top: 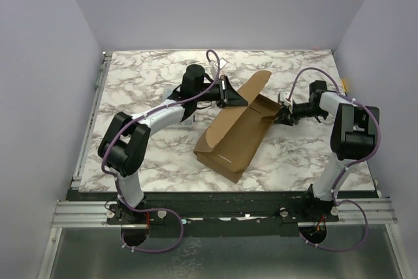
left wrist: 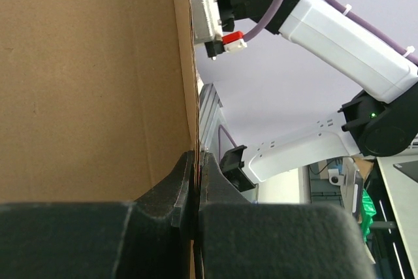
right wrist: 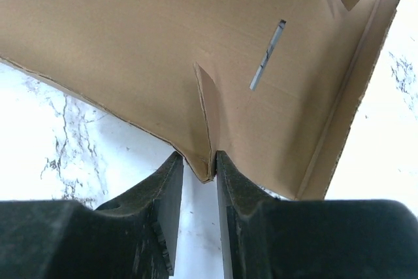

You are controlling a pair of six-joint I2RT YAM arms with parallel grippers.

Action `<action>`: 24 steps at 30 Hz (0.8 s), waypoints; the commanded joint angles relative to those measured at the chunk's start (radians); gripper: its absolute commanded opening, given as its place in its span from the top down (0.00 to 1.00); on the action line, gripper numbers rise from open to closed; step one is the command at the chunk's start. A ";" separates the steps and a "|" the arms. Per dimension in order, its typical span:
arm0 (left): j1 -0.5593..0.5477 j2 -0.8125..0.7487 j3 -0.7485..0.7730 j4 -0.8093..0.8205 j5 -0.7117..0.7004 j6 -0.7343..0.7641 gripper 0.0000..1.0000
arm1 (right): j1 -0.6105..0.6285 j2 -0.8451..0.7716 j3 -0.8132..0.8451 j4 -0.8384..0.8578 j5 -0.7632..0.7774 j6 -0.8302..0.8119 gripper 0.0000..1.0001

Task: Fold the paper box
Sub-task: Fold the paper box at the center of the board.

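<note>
The paper box [top: 235, 136] is a brown cardboard sheet, partly folded, lying aslant on the middle of the marble table [top: 144, 73]. One long flap [top: 256, 86] stands up at its far side. My left gripper [top: 230, 97] is shut on the edge of that upright panel; in the left wrist view the fingertips [left wrist: 198, 156] pinch the thin cardboard edge [left wrist: 91, 83]. My right gripper [top: 281, 115] is at the sheet's right end. Its jaws [right wrist: 198, 156] stand slightly apart around a creased corner of the cardboard [right wrist: 163, 44], which touches the right finger.
A narrow slit [right wrist: 268, 55] is cut in the panel above the right gripper. The right arm [left wrist: 339, 31] shows beyond the cardboard in the left wrist view. A metal rail [top: 91, 115] runs along the table's left edge, and lilac walls enclose three sides.
</note>
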 commanded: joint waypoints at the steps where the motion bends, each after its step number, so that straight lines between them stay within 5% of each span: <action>1: -0.004 -0.045 -0.038 0.007 0.072 0.009 1.00 | 0.003 -0.035 -0.021 -0.045 -0.042 -0.066 0.72; 24: -0.007 -0.014 0.007 0.007 0.074 0.009 1.00 | 0.004 0.014 0.031 -0.258 -0.017 -0.172 0.41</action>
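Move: The right fingertips already straddle the inturned corner tab of the box's right side wall, about 1 cm left of the hand point. The far end wall stands roughly 5 cm ahead and 4 cm left of that hand; the tray's middle lies some 8 cm back and 13 cm left. The raised left hand holds the lid panel's edge; from it the tray's middle is about 8 cm back, 2 cm left and 22 cm below. Backward along the box's right side, level and fairly slow, the right hand travels about 3 cm while its fingers spread to roughly twice their gap, easing off the corner tab but staying around the corner. The left hand keeps its pinch on the lid panel and settles about 1 cm back and 1 cm down. ##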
